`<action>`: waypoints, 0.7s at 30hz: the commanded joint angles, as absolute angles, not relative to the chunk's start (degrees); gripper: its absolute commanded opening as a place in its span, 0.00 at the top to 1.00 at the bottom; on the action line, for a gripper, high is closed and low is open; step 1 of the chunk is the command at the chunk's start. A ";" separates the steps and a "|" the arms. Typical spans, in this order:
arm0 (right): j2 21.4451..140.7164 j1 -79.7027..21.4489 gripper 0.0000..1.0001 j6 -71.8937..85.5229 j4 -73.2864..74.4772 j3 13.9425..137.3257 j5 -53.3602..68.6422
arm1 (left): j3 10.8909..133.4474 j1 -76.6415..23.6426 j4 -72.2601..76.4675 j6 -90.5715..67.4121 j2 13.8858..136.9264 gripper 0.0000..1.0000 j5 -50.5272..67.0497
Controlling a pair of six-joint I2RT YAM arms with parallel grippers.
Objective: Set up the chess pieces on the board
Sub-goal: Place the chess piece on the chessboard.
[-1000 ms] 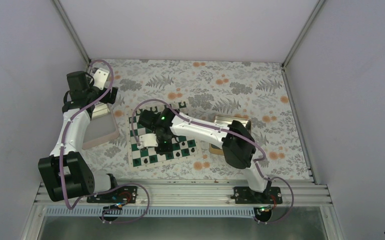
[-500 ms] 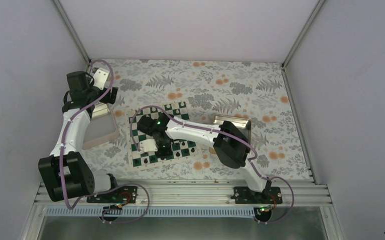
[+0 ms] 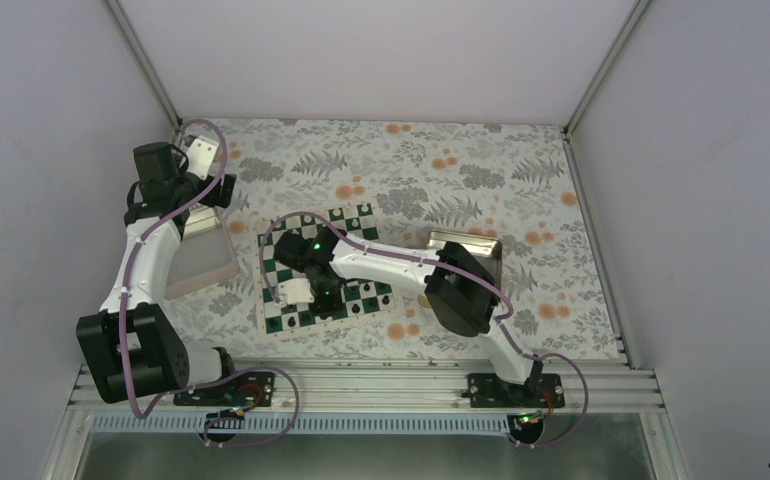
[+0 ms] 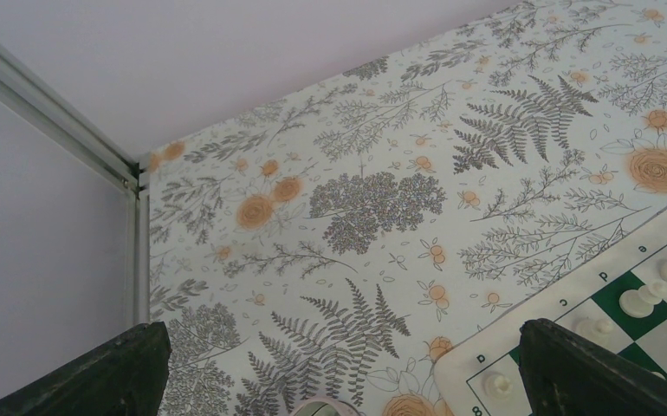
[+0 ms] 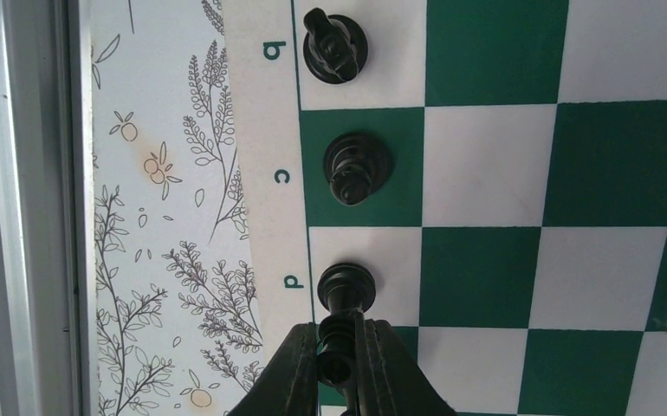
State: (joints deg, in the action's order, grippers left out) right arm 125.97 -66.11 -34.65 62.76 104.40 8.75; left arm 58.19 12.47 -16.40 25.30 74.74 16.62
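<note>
In the right wrist view my right gripper [image 5: 340,355] is shut on a black chess piece [image 5: 346,290]. The piece's round base rests at the white square beside the letter d on the board [image 5: 486,165]. Two more black pieces stand on the squares by c [image 5: 358,166] and b [image 5: 336,45]. From above, the right gripper [image 3: 323,296] hangs over the near-left part of the board [image 3: 349,218]. My left gripper [image 4: 343,338] is open and holds nothing. It hovers over the cloth beside the board's corner [image 4: 495,364], where white pieces [image 4: 646,299] stand.
A pinkish-rimmed tray [image 3: 201,262] lies left of the board under the left arm. A gold tray [image 3: 461,240] sits to the right, partly covered by the right arm. Floral cloth covers the table, with enclosure walls and a metal rail [image 5: 27,208] near the board's edge.
The right arm has come down over the near-left of the board with the black piece in its grip, then stopped. The left arm has not moved.
</note>
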 commanded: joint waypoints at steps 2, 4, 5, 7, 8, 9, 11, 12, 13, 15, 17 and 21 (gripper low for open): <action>127.31 -66.80 0.91 -35.60 61.97 104.66 8.87 | 58.08 12.74 -16.38 26.01 74.36 0.00 17.85; 127.61 -66.80 0.90 -35.57 62.05 104.94 8.67 | 58.07 12.74 -16.42 26.02 74.51 0.00 17.93; 127.76 -66.80 0.89 -35.64 62.18 104.94 8.61 | 58.04 12.74 -16.36 26.02 74.53 0.00 18.02; 127.87 -66.79 0.86 -35.61 62.19 104.91 8.45 | 58.01 12.74 -16.35 26.00 74.53 0.00 18.09; 127.81 -66.75 0.84 -35.64 62.29 104.89 8.52 | 58.01 12.76 -16.42 26.01 74.54 0.00 18.15; 127.80 -66.79 0.82 -35.59 62.26 104.90 8.54 | 57.96 12.73 -16.43 26.02 74.52 0.00 18.15; 127.48 -66.72 0.75 -35.54 62.02 104.85 8.47 | 57.92 12.74 -16.41 26.10 74.55 0.00 18.03; 127.26 -66.71 0.73 -35.45 61.78 104.97 8.38 | 57.91 12.74 -16.42 26.10 74.62 0.00 18.06; 127.05 -66.71 0.72 -35.30 61.54 105.08 8.35 | 57.91 12.74 -16.38 26.10 74.66 0.00 18.05; 126.71 -66.58 0.70 -35.10 61.20 105.39 8.43 | 57.92 12.74 -16.40 26.10 74.66 0.00 18.06; 126.12 -66.62 0.65 -34.85 60.82 105.58 8.35 | 57.96 12.74 -16.46 26.10 74.53 0.00 18.10; 124.32 -65.83 0.64 -34.65 61.64 107.34 10.01 | 58.09 12.73 -16.67 26.10 74.38 0.00 18.04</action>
State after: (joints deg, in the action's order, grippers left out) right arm 126.41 -66.04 -34.89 61.87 104.66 8.47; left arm 58.19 12.47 -16.40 25.30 74.74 17.04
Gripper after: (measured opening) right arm 0.354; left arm 0.999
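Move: Directly under the right hand, about 4 cm down, is the d square of the near row; the tall black piece is already held at its neck over it. On the same row the bishop stands some 3 cm to the hand's left and 1 cm back, with the knight about 7 cm left and 1 cm back. A further black piece is roughly 3 cm right and 1 cm ahead. From the left hand, the d square lies some 25 cm back, 20 cm right and 21 cm below. Staying almost in place low over the d square, the right hand opens its fingers from nearly shut to about a third, one pad going forward and the other back, and lets go of the tall black piece's neck. The hand keeps pointing down, with only a drift of about half a centimetre to the left and forward at the end. ##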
